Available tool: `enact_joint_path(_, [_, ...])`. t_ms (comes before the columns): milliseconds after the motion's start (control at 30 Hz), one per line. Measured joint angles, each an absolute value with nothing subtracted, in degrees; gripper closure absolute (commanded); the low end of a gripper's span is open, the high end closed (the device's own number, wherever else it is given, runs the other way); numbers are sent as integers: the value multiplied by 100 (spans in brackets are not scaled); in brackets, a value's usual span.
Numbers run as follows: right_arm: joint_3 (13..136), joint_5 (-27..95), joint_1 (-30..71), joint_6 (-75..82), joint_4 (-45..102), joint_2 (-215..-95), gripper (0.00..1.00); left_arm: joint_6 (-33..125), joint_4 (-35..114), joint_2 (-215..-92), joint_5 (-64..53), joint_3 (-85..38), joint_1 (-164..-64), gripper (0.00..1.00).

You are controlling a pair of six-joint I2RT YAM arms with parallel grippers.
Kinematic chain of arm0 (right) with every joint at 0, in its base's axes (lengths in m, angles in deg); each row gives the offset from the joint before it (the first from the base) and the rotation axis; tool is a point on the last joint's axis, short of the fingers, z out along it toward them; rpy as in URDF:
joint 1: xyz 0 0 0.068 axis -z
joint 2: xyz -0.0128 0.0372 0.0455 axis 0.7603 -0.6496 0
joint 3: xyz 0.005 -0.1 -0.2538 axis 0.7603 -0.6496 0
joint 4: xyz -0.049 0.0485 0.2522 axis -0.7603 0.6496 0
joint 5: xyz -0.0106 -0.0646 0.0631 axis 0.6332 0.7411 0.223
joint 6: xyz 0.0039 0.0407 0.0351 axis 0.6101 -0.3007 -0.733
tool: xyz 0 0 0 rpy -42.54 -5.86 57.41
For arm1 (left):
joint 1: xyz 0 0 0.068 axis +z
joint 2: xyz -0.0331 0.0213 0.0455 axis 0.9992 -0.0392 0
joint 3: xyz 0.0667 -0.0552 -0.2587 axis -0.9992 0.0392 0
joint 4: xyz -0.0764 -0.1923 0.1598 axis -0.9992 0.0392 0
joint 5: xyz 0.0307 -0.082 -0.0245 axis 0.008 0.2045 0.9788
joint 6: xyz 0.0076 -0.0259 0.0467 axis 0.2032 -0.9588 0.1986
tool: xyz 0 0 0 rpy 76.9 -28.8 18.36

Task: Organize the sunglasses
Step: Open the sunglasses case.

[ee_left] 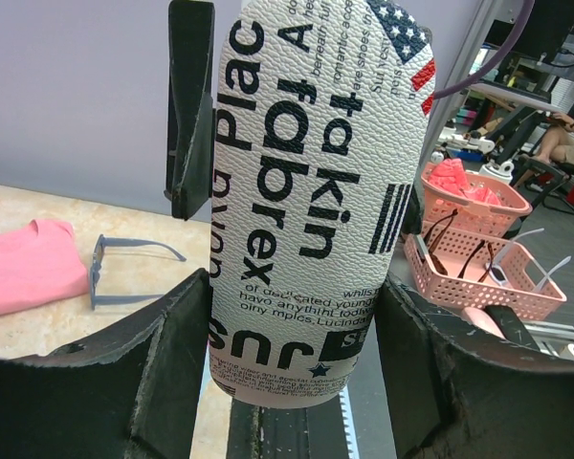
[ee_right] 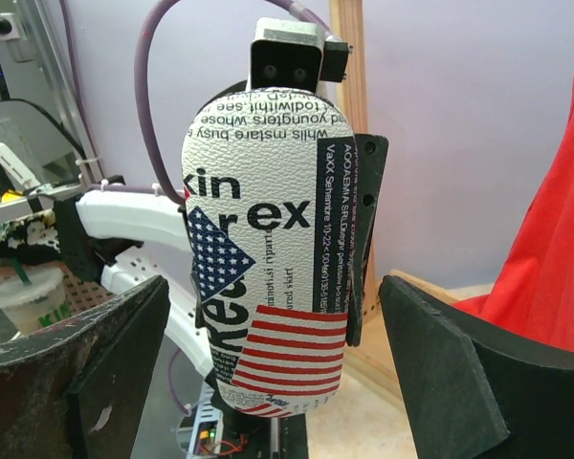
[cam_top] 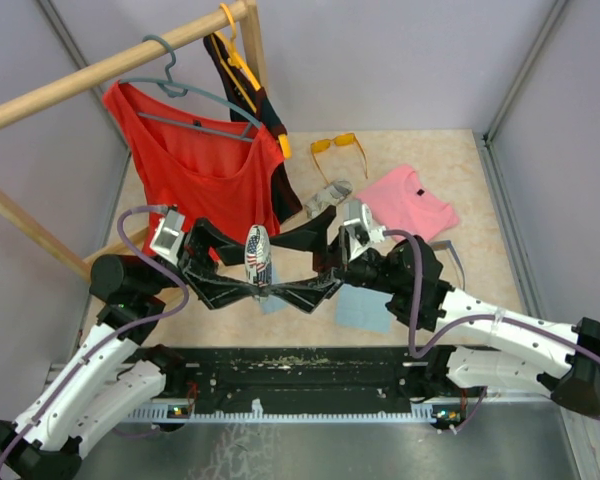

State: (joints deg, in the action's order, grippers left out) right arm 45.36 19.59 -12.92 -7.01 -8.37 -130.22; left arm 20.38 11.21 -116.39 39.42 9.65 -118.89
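A white patterned glasses case (cam_top: 258,250) with black lettering and a flag print hangs upright above the table's near edge, with my left gripper (cam_top: 248,266) shut on it. In the left wrist view both fingers press the sides of the case (ee_left: 306,191). My right gripper (cam_top: 286,266) faces it from the other side and is open. Its fingers stand well clear of the case (ee_right: 268,239) on both sides. The orange-lensed sunglasses (cam_top: 338,150) lie at the back of the table. The greyish-lilac sunglasses (cam_top: 328,195) lie nearer, beside a pink shirt (cam_top: 410,200).
A red top (cam_top: 200,165) hangs on a hanger from the wooden rack (cam_top: 110,70) at the left. Two light-blue cloths (cam_top: 365,312) lie under the grippers. Off the table, a pink basket (ee_left: 478,258) shows in the left wrist view.
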Motion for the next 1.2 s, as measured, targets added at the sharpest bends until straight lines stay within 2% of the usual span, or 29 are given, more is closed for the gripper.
enact_joint_path(233, [4544, 1832, -1292, -579, -767, -13127, 23, 2014, 1119, -11707, 3966, 965, -11889, 100])
enact_joint_path(400, [4547, 1778, -1295, -566, -769, -13249, 40, 2014, 1121, -11760, 3997, 965, -11891, 100])
enact_joint_path(467, [4549, 1789, -1290, -609, -784, -13254, 39, 2025, 1112, -11760, 4049, 965, -11887, 100])
enact_joint_path(600, [4553, 1778, -1299, -612, -800, -13254, 22, 2030, 1101, -11742, 4053, 965, -11889, 100])
enact_joint_path(733, [4553, 1773, -1299, -603, -789, -13254, 18, 2025, 1101, -11747, 4049, 965, -11889, 100])
enact_joint_path(867, [4553, 1782, -1299, -605, -771, -13232, 19, 2025, 1101, -11736, 4049, 965, -11889, 100])
enact_joint_path(1100, [4551, 1826, -1299, -598, -773, -13142, 36, 2023, 1099, -11736, 4051, 965, -11889, 100])
enact_joint_path(1200, [4551, 1859, -1299, -603, -769, -13142, 36, 2021, 1101, -11736, 4053, 965, -11889, 100])
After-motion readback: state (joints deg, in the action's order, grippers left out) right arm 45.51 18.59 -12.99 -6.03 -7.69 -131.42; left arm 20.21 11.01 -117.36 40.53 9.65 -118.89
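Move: The sunglasses case stands upright, still in the left gripper's fingers, its middle about 3 cm above that hand and 1 cm to its right. From the open right gripper, the case's middle is roughly 2 cm to the left and 3 cm up, neither ahead nor back. Some 38 cm below the right hand, the small blue cloth lies about 15 cm ahead and 5 cm left, the large blue cloth 11 cm ahead and 19 cm right. Keep the left gripper's hold on the case and that arm nearly still. Bring the right gripper down about 1.5 cm and left 1 cm towards the case, its fingers straddling it, closing partway as they go; let them reopen somewhat, then ease the hand back up about half a cm and close again until the pads meet the case's front and rear edges. ##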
